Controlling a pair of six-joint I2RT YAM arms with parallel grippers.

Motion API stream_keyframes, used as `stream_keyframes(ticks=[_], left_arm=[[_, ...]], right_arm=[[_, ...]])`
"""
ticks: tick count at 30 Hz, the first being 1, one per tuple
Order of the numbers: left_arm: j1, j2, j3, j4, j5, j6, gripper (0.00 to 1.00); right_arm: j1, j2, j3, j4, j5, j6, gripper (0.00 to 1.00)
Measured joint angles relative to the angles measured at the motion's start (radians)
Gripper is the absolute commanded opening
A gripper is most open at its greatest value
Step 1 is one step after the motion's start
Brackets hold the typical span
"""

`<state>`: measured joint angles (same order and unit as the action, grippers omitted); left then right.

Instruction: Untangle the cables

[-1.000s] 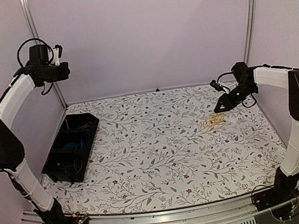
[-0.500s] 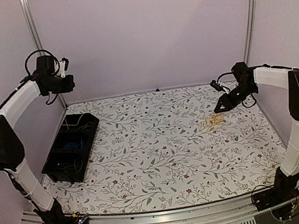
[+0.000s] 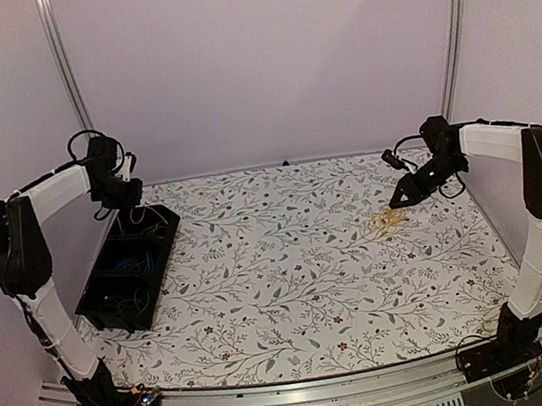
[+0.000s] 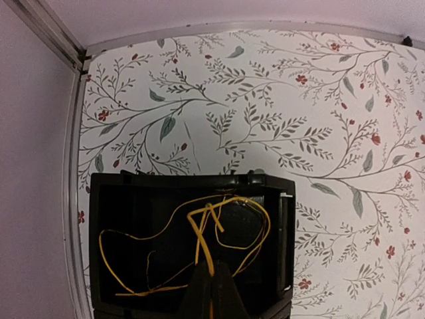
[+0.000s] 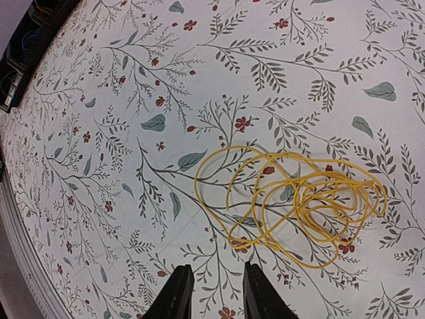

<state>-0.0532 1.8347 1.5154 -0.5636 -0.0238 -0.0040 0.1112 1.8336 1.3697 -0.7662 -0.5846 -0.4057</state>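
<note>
My left gripper [image 4: 212, 270] is shut on a thin yellow cable [image 4: 200, 232], whose loops hang over the far compartment of a black bin [image 4: 166, 181]. From above, that gripper [image 3: 133, 196] sits low over the bin's far end [image 3: 165, 221], with fine wire trailing below it. More cables, blue ones [image 3: 135, 263], lie inside the bin. A tangled coil of yellow cable [image 5: 295, 203] rests on the floral table, just below my right gripper [image 5: 214, 269], which is open and holds nothing. In the top view this coil [image 3: 389, 219] lies below the right gripper [image 3: 398, 197].
The black bin [image 3: 129, 268] has several compartments and stands along the table's left edge. Walls and metal posts [image 3: 450, 26] close in the back and sides. The floral tablecloth [image 3: 292, 281] stretches between the bin and the coil.
My left arm has swung down from high beside the back wall to just over the bin's far end, with the yellow cable in its grip. The right arm has barely moved.
</note>
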Motion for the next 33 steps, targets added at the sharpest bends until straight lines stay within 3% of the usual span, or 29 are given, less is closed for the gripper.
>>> stream_keyframes(ticks=[8, 17, 28, 33], left_arm=[[0.002, 0.180, 0.057, -0.124, -0.087, -0.024, 0.02], [0.003, 0.234, 0.150, -0.204, -0.123, -0.103, 0.34], [-0.023, 0.014, 0.137, -0.277, -0.176, -0.164, 0.45], [-0.135, -0.082, 0.167, -0.277, -0.168, -0.196, 0.44]], right_arm=[[0.000, 0.000, -0.007, 0.000, 0.000, 0.000, 0.30], [0.000, 0.000, -0.008, 0.000, 0.008, -0.004, 0.30], [-0.026, 0.005, 0.048, -0.023, 0.059, -0.040, 0.30], [-0.038, 0.045, 0.103, -0.007, 0.076, -0.037, 0.29]])
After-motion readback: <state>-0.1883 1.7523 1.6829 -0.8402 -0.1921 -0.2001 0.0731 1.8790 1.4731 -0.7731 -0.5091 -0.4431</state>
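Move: Under the left hand, which still pinches a yellow cable, the black box's far compartment is its goal: about 1 cm ahead, 1 cm left and 12 cm below. The blue cable's compartment lies roughly 12 cm back from this hand and 3 cm left. From the open right hand, the yellow tangle on the table sits some 2 cm forward, 2 cm left and 10 cm down. Lowering the pinched yellow cable about 9 cm into the far compartment, the left hand tips its fingers some 15 degrees further down, opens them to let go, then rises about 15 cm clear, levelling back and drifting right and back. Late on, the right hand slides about 4 cm forward and right above the tangle, fingers still parted. ##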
